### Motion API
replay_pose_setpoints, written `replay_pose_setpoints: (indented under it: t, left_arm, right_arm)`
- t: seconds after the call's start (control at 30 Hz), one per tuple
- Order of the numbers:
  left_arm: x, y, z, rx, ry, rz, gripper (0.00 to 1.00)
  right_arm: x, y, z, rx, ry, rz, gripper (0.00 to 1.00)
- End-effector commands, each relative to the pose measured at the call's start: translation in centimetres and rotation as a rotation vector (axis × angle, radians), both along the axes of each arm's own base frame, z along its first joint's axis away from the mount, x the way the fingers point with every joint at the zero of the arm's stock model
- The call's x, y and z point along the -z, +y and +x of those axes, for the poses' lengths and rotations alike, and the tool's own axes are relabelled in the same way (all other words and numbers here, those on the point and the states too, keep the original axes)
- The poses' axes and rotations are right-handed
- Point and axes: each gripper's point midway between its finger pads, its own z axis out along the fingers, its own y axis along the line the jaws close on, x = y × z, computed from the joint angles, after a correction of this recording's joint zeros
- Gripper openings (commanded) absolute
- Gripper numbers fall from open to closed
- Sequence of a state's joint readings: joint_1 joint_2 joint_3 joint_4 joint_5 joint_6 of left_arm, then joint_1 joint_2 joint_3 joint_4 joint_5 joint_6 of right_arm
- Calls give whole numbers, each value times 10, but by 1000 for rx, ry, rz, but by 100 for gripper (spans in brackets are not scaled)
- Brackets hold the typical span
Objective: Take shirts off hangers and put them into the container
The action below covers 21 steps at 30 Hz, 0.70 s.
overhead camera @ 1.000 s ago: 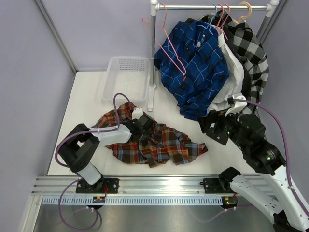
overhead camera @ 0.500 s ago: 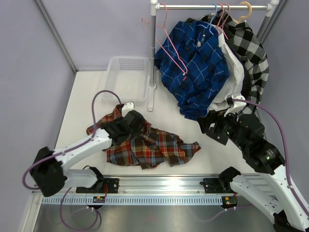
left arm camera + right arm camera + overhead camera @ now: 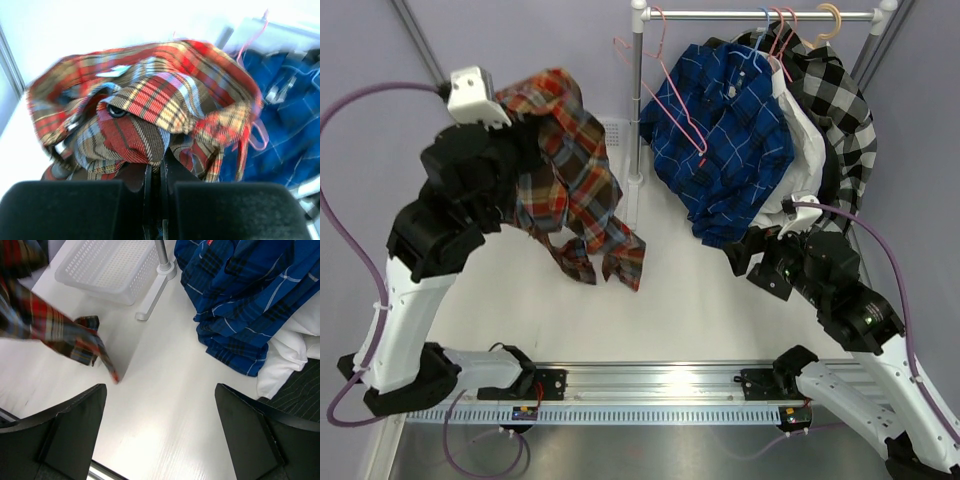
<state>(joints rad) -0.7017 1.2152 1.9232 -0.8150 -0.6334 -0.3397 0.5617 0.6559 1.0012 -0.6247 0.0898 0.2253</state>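
Note:
My left gripper (image 3: 160, 172) is shut on a fold of the red-orange-navy plaid shirt (image 3: 150, 100). The left arm holds that plaid shirt (image 3: 570, 160) high at the back left, hanging free above the table and in front of the container (image 3: 617, 131). The white perforated container (image 3: 107, 265) shows better in the right wrist view, with the plaid shirt's tail (image 3: 75, 337) dangling near it. A royal blue shirt (image 3: 725, 150) hangs on the rail, an empty pink hanger (image 3: 665, 90) to its left. My right gripper (image 3: 159, 390) stands open over bare table, below the blue shirt (image 3: 240, 300).
The rack's upright pole (image 3: 637, 100) and its foot (image 3: 631, 212) stand just right of the container. A white shirt (image 3: 805, 165) and a black-and-white checked shirt (image 3: 840, 95) hang at the rail's right end, close above my right arm (image 3: 820, 270).
The left gripper closed on the plaid shirt lying on the table, then swung it up and back to the left, off the table. The right arm hardly moved.

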Motion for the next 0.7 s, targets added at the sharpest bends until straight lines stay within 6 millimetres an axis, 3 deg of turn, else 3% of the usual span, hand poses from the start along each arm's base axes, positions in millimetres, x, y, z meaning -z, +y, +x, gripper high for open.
replay_pose_setpoints:
  t: [0.0,0.17,0.23,0.33,0.4,0.5,0.63,0.67]
  left_arm:
    - [-61,6,22,-60,-132,72,0]
    - [-114,6,58,-80,-298,26,0]
    - [-124,6,68,-90,-347,12,0]
    - [-162,21,69,-144,-525,-47,0]
    - [-171,27,69,-157,-587,-63,0]
    - [-174,32,81,-198,-634,-62,0]
    - [-142,26,119,-221,-595,26,0]
    - [-123,22,135,-233,-580,44,0]
  right_arm:
    - [-6,9,0,-36,-8,32,100]
    - [0,16,2,-61,16,33,100]
    - [2,17,3,-67,24,29,99]
    - [4,19,4,-73,28,27,100]
    - [7,20,5,-73,33,23,100]
    - [14,21,7,-71,48,15,99]
    - [20,27,6,-102,64,17,100]
    - [21,28,6,-108,67,19,99]
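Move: The left hand, high over the table with the plaid shirt pinched in its fingers, has the container about 26 cm ahead, 2 cm to its left and some 46 cm below. The rack's foot is about 21 cm ahead, 13 cm right and 49 cm below; the empty pink hanger hangs roughly 22 cm ahead, 21 cm right and 8 cm below. From the right hand the container lies about 34 cm ahead, 37 cm left and 26 cm below. Keeping its shut pinch on the bunched plaid shirt, the left arm swings it forward some 13 cm, closing the level distance to the container, and lifts it nearly 10 cm, most of that rise coming early, before the hand runs out almost level. Meanwhile its wrist tips the fingers up by some 25 degrees and turns slightly counter-clockwise, while the empty right hand stays wide open and eases a little down and to its left. ##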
